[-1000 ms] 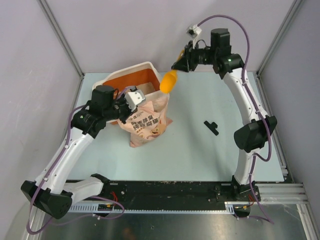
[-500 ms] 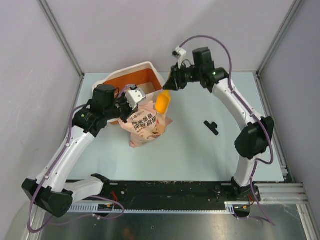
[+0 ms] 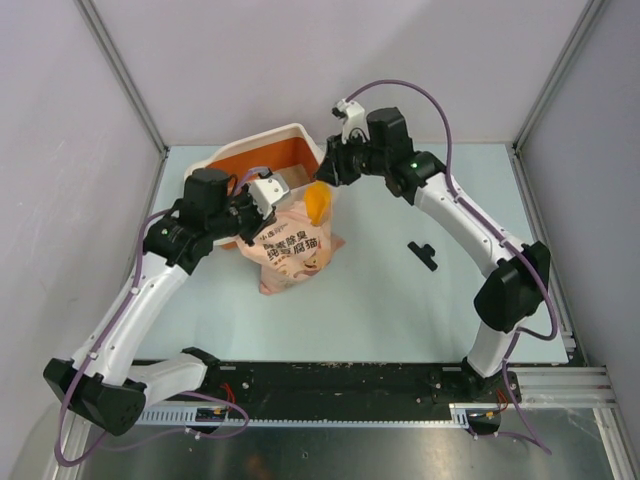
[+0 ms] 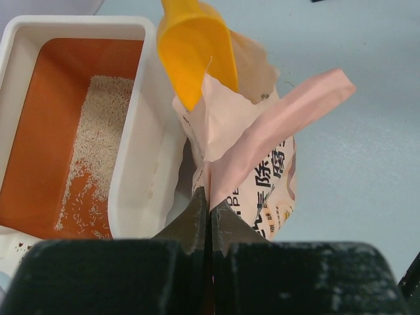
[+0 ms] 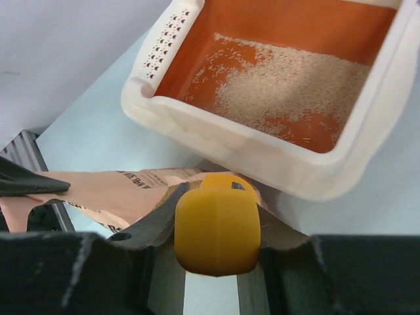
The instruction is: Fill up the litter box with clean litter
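The litter box (image 3: 300, 138) stands at the back left, cream outside and orange inside; it also shows in the left wrist view (image 4: 141, 164) and the right wrist view (image 5: 275, 157). A thin patch of clean litter (image 4: 98, 141) (image 5: 295, 88) lies on its floor. My left gripper (image 4: 210, 205) (image 3: 262, 208) is shut on the top edge of the pink-beige litter bag (image 3: 295, 250) (image 4: 262, 144), holding it upright beside the box. My right gripper (image 5: 216, 216) (image 3: 332, 172) is shut on the handle of the yellow-orange scoop (image 3: 316, 203) (image 4: 193, 52) (image 5: 216, 230), whose bowl points down into the bag's open mouth.
A small black part (image 3: 424, 256) lies on the pale blue table (image 3: 400, 310) to the right. Grey walls close the back and both sides. The bag leans against the box's near wall.
My right arm has swung left and down from the back, carrying the scoop from beside the box's right corner to the bag's mouth. The left arm and the bag have stayed still.
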{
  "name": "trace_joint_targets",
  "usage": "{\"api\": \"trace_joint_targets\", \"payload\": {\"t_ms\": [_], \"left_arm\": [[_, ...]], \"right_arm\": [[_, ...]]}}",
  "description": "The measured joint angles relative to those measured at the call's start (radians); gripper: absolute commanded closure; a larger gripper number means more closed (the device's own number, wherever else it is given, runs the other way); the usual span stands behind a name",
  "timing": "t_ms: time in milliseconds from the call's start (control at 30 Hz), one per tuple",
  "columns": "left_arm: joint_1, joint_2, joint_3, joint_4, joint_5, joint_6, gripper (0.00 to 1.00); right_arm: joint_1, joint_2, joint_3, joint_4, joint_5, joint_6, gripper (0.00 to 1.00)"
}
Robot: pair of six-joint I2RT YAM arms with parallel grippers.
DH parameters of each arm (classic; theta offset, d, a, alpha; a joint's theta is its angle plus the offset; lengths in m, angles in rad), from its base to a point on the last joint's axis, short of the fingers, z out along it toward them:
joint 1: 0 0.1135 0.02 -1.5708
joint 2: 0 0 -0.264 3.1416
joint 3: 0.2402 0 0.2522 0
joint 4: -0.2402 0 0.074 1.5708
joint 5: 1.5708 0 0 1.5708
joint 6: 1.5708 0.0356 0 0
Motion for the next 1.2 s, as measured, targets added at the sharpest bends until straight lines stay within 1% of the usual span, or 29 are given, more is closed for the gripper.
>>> {"api": "trace_joint_targets", "payload": {"t_ms": [133,267,333,500,567,700,867,1067,1200], "left_arm": [[0.000,-0.003,0.000,-0.004,0.000,-0.002,1.00],[0.001,-0.003,0.003,-0.006,0.003,-0.011,1.00],[0.000,-0.003,0.008,-0.014,0.010,-0.022,1.00],[0.000,-0.003,0.016,-0.026,0.026,-0.042,1.00],[0.000,-0.003,0.016,-0.026,0.032,-0.051,1.00],[0.000,-0.003,0.016,-0.026,0.045,-0.075,1.00],[0.000,-0.008,0.008,-0.023,0.069,-0.108,1.00],[-0.002,-0.004,0.007,-0.011,0.076,-0.130,1.00],[-0.003,0.004,0.006,0.001,0.087,-0.132,1.00]], "right_arm": [[-0.024,-0.012,-0.021,0.032,-0.014,0.000,1.00],[-0.003,-0.045,-0.148,0.099,-0.004,-0.041,1.00],[0.023,-0.035,-0.172,0.082,0.029,-0.074,1.00],[0.063,-0.004,-0.154,-0.002,0.126,-0.098,1.00],[0.066,-0.008,-0.164,0.009,0.164,-0.093,1.00],[0.101,-0.050,-0.265,0.112,0.250,-0.090,1.00],[0.121,-0.077,-0.384,0.265,0.304,-0.053,1.00],[0.095,-0.077,-0.455,0.370,0.289,0.082,1.00],[0.079,-0.077,-0.512,0.444,0.228,0.159,1.00]]}}
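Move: The yellow scoop is already in my right hand. The bag's open mouth lies about 14 cm below that hand, some 3 cm back and 4 cm to its left. From the same hand the litter box's middle is roughly 15 cm ahead, 16 cm left and 25 cm down, and the black clip is level with it, about 24 cm right and 29 cm down. From my left hand, still pinching the bag's rim, the mouth is some 8 cm ahead, 13 cm right and 10 cm below. I sink my right hand about 10 cm, quickly at first and then more slowly, to bring the scoop's blade down into the bag's mouth just on my side of the litter box, keeping my grip on the handle and turning some 10 degrees clockwise. My left hand stays shut on the rim and eases a couple of centimetres back and right, tilting a little. ##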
